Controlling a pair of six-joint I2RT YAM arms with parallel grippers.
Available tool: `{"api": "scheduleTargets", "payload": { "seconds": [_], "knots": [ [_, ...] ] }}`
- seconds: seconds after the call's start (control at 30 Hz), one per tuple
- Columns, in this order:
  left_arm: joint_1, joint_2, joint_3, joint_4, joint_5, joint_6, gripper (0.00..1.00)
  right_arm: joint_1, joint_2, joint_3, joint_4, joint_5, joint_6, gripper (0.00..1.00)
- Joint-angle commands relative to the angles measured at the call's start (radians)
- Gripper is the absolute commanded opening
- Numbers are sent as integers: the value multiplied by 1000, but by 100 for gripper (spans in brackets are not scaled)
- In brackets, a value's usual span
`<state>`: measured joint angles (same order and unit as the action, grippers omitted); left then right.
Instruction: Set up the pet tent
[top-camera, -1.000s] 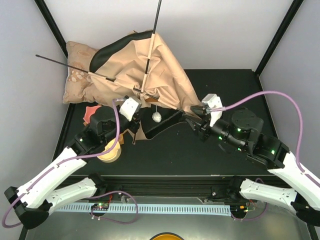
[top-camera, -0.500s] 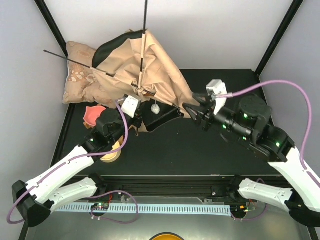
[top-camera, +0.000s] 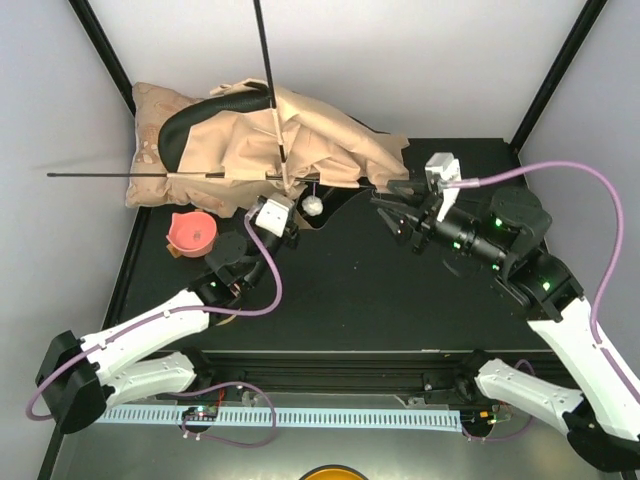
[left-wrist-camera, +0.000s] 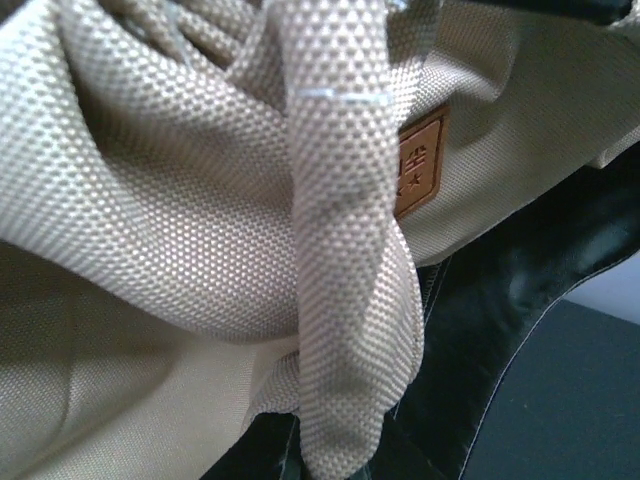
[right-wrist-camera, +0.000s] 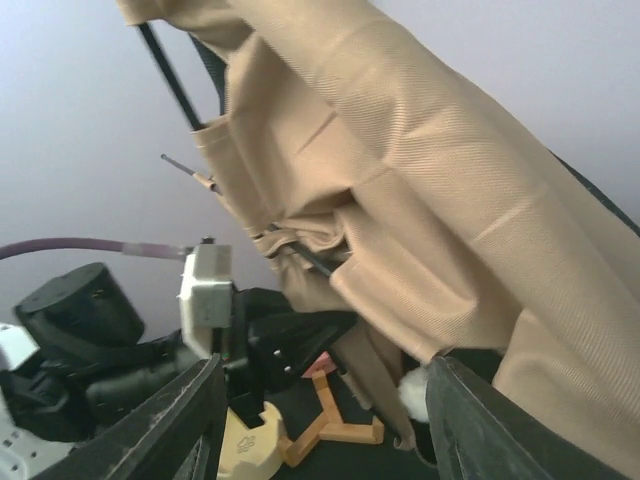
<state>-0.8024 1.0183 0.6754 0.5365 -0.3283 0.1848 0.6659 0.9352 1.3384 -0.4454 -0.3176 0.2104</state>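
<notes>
The pet tent (top-camera: 320, 150) lies slumped at the back of the black table, tan canvas with black lining. One thin black pole (top-camera: 265, 60) points up and back. Another pole (top-camera: 120, 175) sticks out flat to the left. My left gripper (top-camera: 283, 222) is at the tent's front edge, shut on a tan fabric strap (left-wrist-camera: 340, 300). The brown label (left-wrist-camera: 420, 160) sits just beside the strap. My right gripper (top-camera: 395, 205) is open and empty, just off the tent's right corner. In the right wrist view its fingers (right-wrist-camera: 190, 420) stand wide apart before the hanging canvas (right-wrist-camera: 450, 220).
A patterned beige cushion (top-camera: 150, 120) lies behind the tent at the back left. A red bowl (top-camera: 193, 232) stands left of my left arm. A white pompom (top-camera: 313, 205) hangs at the tent's opening. A wooden frame (right-wrist-camera: 335, 430) and a yellow bowl (right-wrist-camera: 245, 450) lie under the left gripper.
The tent has swung left and back and flattened. One pole rotated to point left. The right gripper moved toward the back, the left still holding the fabric.
</notes>
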Motion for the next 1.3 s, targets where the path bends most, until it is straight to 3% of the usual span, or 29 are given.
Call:
{"api": "scheduleTargets", "payload": {
  "seconds": [0.0,0.23,0.37,0.53,0.63,0.8,0.93,1.1,1.27],
  "knots": [
    [-3,18,-19,168,-39,-11,1,-5,-82,-97,105,-37,-19,60],
    [-14,16,-125,216,-35,-75,2,-6,-36,-35,-27,-133,-53,69],
    [-18,-2,-152,192,-26,-88,2,-6,-20,-6,-57,-87,-5,99],
    [-23,-38,-176,156,-6,-106,2,-5,32,75,-178,22,38,100],
    [-26,-55,-189,145,-7,-118,1,-6,7,52,-143,60,137,100],
    [-30,-72,-206,144,-2,-135,2,-5,-42,-51,16,-22,310,100],
    [-34,-85,-208,126,9,-140,1,-6,-6,-14,-20,-105,230,100],
    [-35,-110,-224,106,19,-151,1,-6,65,92,-214,-32,111,100],
    [-35,-122,-237,100,21,-160,2,-6,-51,-56,-52,-22,75,100]
  ]
}}
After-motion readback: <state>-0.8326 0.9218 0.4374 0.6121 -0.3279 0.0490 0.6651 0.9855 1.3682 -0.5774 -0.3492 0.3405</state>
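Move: The right hand, empty and half open, has the right end of the tent's crosswise pole about 6 cm ahead, 3 cm to its left and 5 cm below; the loose cloth corner is some 9 cm ahead, 1 cm to its right and 6 cm below. The left hand already grips a tent sleeve, with that pole end about 15 cm to its right, 3 cm ahead and 4 cm above, and the hanging ball about 4 cm right, 2 cm ahead and 4 cm below. Keeping its pinch on the tan sleeve near the pole crossing, the left hand lowers the tent about 6 cm, then eases it back a couple of centimetres. Beside the pole's right end, the right hand spreads its fingers from half to fully open, wavers fore and aft, sinks some 3 cm and tips its fingers down; no grip is made. ##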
